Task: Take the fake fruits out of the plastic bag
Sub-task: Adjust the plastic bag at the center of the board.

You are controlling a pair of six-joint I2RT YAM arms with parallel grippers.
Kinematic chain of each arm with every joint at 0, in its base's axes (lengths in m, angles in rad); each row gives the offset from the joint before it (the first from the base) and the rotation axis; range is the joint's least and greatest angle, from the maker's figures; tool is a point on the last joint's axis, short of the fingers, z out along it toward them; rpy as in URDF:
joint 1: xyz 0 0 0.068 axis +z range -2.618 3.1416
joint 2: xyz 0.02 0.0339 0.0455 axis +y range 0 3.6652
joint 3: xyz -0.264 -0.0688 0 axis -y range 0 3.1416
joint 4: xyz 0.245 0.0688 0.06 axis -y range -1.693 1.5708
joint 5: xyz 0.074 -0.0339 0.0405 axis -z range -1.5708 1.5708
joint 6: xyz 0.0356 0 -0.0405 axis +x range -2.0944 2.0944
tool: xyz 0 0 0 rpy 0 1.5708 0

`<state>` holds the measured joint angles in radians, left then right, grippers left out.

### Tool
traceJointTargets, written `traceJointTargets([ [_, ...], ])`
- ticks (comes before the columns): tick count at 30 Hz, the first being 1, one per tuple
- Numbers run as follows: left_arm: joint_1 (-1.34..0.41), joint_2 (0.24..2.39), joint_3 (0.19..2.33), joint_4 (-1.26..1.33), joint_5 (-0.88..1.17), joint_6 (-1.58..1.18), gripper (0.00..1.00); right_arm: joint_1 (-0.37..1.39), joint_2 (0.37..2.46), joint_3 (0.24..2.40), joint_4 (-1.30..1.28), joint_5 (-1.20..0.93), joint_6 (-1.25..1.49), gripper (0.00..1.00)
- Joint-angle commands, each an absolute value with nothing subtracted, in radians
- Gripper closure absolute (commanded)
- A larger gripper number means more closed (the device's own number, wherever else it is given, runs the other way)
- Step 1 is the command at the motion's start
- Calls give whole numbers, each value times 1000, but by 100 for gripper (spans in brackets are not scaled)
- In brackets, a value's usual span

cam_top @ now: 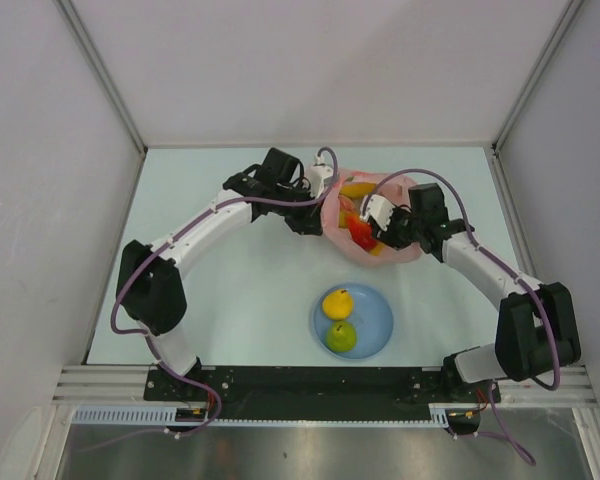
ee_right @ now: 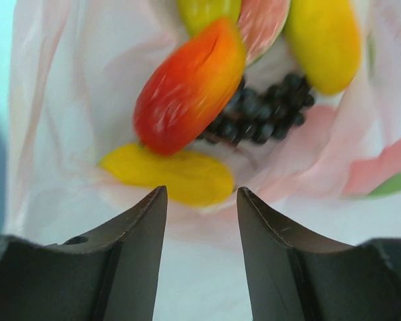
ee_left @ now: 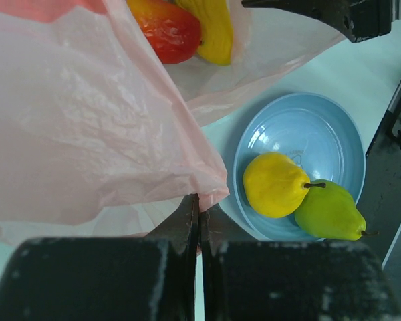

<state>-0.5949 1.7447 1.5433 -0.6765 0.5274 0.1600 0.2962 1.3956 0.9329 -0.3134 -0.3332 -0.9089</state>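
The pink plastic bag (cam_top: 332, 215) lies at the table's far middle with its mouth open. My left gripper (ee_left: 200, 207) is shut on the plastic bag's (ee_left: 87, 120) edge. My right gripper (ee_right: 202, 194) stands open at the bag's mouth with nothing between its fingers. Just ahead of it inside the bag lie a flat yellow fruit (ee_right: 170, 175), a red-orange fruit (ee_right: 187, 87), a dark grape bunch (ee_right: 264, 110) and another yellow fruit (ee_right: 324, 40). A yellow pear (ee_left: 275, 184) and a green pear (ee_left: 329, 210) rest on the blue plate (ee_left: 321, 134).
The blue plate (cam_top: 375, 305) sits near the front, between the two arm bases, just in front of the bag. White walls close in the table on the left, right and far sides. A black rail (cam_top: 310, 385) runs along the near edge.
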Motion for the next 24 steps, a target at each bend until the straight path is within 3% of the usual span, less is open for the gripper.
traceJointTargets([
  [1, -598, 1744, 1592, -675, 543, 175, 100, 293, 1483, 1008, -209, -393, -1045, 50],
  [9, -598, 1736, 1597, -678, 535, 179, 100, 276, 1635, 1034, -260, -379, -1237, 47],
  [13, -598, 1732, 1594, -681, 532, 183, 100, 239, 1596, 1035, -343, -422, -1285, 26],
  [16, -598, 1730, 1591, -680, 534, 183, 100, 222, 1560, 1035, -418, -440, -1333, 20],
  [21, -598, 1747, 1594, -672, 545, 175, 100, 219, 1531, 1034, -563, -448, -1431, 19],
  [24, -598, 1756, 1612, -672, 548, 169, 99, 224, 1543, 1035, -397, -437, -1239, 20],
])
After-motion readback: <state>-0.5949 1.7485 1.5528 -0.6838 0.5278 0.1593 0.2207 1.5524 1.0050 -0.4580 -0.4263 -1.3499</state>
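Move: The right hand, half open and empty, hangs over the bag's mouth: the yellow fruit lies roughly 6 cm below, some 2 cm to its left and 1 cm back. The red mango lies about 2 cm ahead and 6 cm left, the grapes some 6 cm ahead and 1 cm left, both also 6 to 7 cm down. From the left hand, the yellow fruit is about 14 cm right, 3 cm back and 12 cm below. Forward some 3.5 cm and then steeply down about 5 cm into the bag the right hand dips, before drawing back and to the right roughly 3 cm each way, low over the yellow fruit. Its fingers spread from half to mostly open against the film as it turns counter-clockwise by some 15 degrees; the shut left hand stays put, still pinching the rim. ##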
